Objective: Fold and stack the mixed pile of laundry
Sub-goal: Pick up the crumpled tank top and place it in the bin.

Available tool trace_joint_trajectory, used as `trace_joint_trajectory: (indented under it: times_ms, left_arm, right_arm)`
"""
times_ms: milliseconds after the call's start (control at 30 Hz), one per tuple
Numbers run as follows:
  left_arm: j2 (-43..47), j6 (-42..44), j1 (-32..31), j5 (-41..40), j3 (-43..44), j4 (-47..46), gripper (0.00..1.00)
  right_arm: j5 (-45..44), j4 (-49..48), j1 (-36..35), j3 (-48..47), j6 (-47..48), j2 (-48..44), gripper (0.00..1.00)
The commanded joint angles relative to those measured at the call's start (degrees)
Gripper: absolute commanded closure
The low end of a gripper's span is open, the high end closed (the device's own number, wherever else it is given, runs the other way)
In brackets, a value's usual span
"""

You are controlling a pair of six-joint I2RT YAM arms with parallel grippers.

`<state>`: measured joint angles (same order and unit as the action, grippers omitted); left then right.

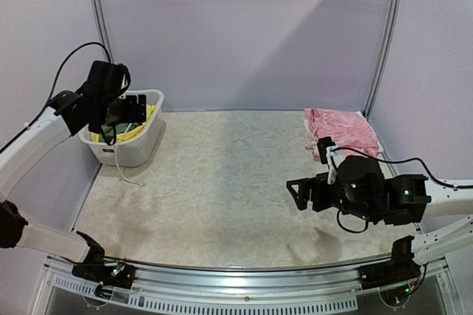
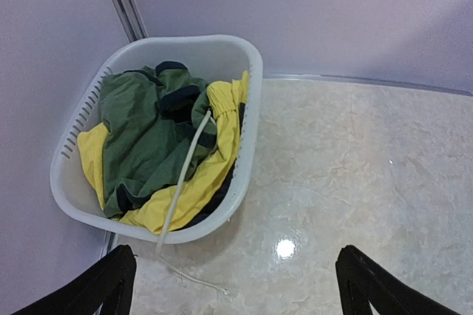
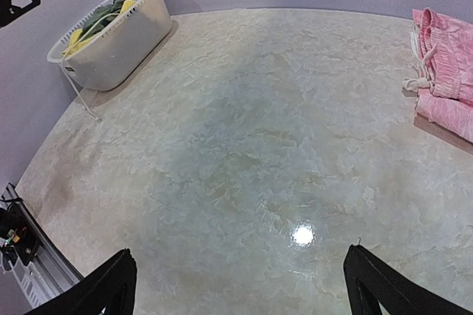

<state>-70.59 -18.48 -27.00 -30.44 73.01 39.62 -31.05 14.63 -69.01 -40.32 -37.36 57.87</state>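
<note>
The laundry pile lies in a white slotted basket [image 2: 247,115] at the table's far left. An olive-green garment [image 2: 144,134] is on top, over bright yellow shorts [image 2: 214,167]. The shorts' white drawstring [image 2: 181,182] hangs over the basket's near rim onto the table. A dark blue garment [image 2: 214,202] peeks out underneath. A pink garment [image 1: 344,130] lies folded flat at the far right. My left gripper [image 1: 124,112] hovers open above the basket, with nothing between its fingers. My right gripper [image 1: 299,193] is open and empty above the bare table, near the right side.
Pale walls enclose the marbled table [image 1: 222,197] on three sides, with metal posts [image 1: 384,34] in the back corners. The basket [image 1: 144,148] sits tight against the left wall. A slotted metal rail [image 1: 236,293] runs along the near edge between the arm bases.
</note>
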Motion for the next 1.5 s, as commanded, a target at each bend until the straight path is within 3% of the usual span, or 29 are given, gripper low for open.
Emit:
trace_joint_trajectory:
  times_ms: [0,500,767,1200,1467]
  left_arm:
    - [-3.76,-0.88,3.98,0.78,2.72,-0.18,0.05]
    - [-18.39,-2.93,17.15,8.71,10.57,-5.29,0.22]
    - [-29.02,-2.53,24.68,20.83,17.39,-8.62,0.3]
    - [-46.16,-1.91,30.88,25.63,31.37,-10.28,0.38]
    - [-55.87,-0.77,33.58,33.44,39.29,-9.35,0.41]
  right_arm:
    - [0.07,0.8,-0.42,1.16,-2.35,-0.59,0.01]
    - [3.6,-2.39,-0.38,5.0,-5.73,0.0,0.01]
    - [4.98,-4.36,-0.35,6.51,-6.99,1.27,0.01]
    - [5.87,-3.64,-0.34,5.95,-7.26,2.89,0.01]
    - [5.27,-2.3,-0.39,4.43,-7.12,4.01,0.01]
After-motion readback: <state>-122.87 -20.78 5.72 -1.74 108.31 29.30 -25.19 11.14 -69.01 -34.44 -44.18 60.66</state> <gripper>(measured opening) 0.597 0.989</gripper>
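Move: The left hand, open and empty, hangs short of the white basket: the crumpled green tank top in it lies about 22 cm ahead, 17 cm to the left and 20 cm below. The basket's middle is some 20 cm ahead, 15 cm left and 23 cm down, with the yellow garment about 18 cm ahead, 12 cm left and 21 cm down. From the right hand, the tank top is roughly 38 cm ahead, 58 cm left and 10 cm below. Heading for the green tank top, the left hand reaches forward about 24 cm while swinging left and sinking some 14 cm over the basket; the wrist rolls its left side down nearly 20 degrees and the fingers narrow to a little over half open, close above the cloth, touch not clear. The empty right hand sinks 5 cm, fingers wide. ##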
